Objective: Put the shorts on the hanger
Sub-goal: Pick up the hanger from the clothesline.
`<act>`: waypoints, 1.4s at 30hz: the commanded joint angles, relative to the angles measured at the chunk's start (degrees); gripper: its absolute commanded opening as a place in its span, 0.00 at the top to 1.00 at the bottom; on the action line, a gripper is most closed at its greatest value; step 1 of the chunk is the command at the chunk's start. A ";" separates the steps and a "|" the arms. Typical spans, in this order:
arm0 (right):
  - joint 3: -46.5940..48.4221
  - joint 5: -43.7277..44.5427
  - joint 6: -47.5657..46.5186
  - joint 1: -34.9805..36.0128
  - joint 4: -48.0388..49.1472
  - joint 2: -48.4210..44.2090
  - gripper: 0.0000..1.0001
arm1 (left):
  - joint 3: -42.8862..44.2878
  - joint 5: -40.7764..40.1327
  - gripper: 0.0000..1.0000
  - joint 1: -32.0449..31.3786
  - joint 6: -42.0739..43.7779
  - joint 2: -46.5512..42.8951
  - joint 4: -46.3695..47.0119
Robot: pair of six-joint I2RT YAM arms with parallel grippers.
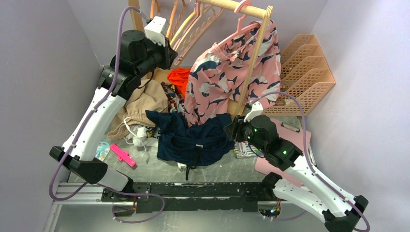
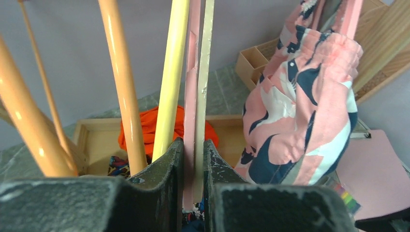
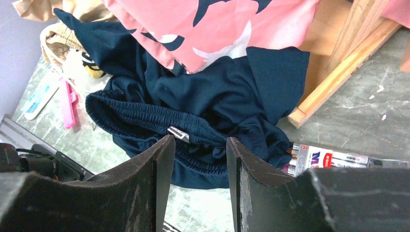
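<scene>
The navy shorts [image 1: 198, 137] lie crumpled on the table in front of the rack, elastic waistband [image 3: 145, 118] toward the arms. My right gripper [image 3: 196, 142] hovers well above the shorts, open, with nothing between its jaws; in the top view the right gripper [image 1: 231, 131] sits at the shorts' right edge. My left gripper [image 2: 194, 145] is raised at the back left among the hanging hangers. It is shut on the pale cream hanger [image 2: 205, 72], with a pink hanger bar [image 2: 191, 82] pinched alongside it. The left fingertips are hidden in the top view.
Pink printed shorts [image 1: 232, 72] hang from the wooden rack [image 1: 256, 53]. A yellow hanger [image 2: 171, 72] and orange hangers [image 2: 121, 72] hang beside my left jaws. A tan garment [image 1: 145, 99], an orange file organiser [image 1: 302, 72], a marker box [image 3: 333, 159] and a pink clip [image 1: 123, 154] surround the shorts.
</scene>
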 commanded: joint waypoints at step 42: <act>0.94 0.96 -2.09 -0.26 -2.13 -0.69 0.53 | 7.72 6.07 0.25 1.20 0.41 0.26 -3.46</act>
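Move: Still pinched by its near lower end between the left fingers is a pink hanger hanging from the rail, its middle about 8 cm ahead, 7 cm to the right and slightly above. The yellow hanger hangs roughly 3 cm to the left of that hanger, level with it in reach; the patterned pink garment is some 18 cm right of the left hand, 2 cm ahead and 12 cm lower. From the right hand, the pink hanger is about 26 cm ahead, 12 cm left and 25 cm up. Drawing the pink hanger barely 1.5 cm further left, the left fingers then open wide and let go of it. The freed hand lifts about 8 cm while backing some 5 cm away from the rail, tips rising and turning slightly clockwise, then sinks and eases forward again by roughly 3 cm, fingers staying open. ##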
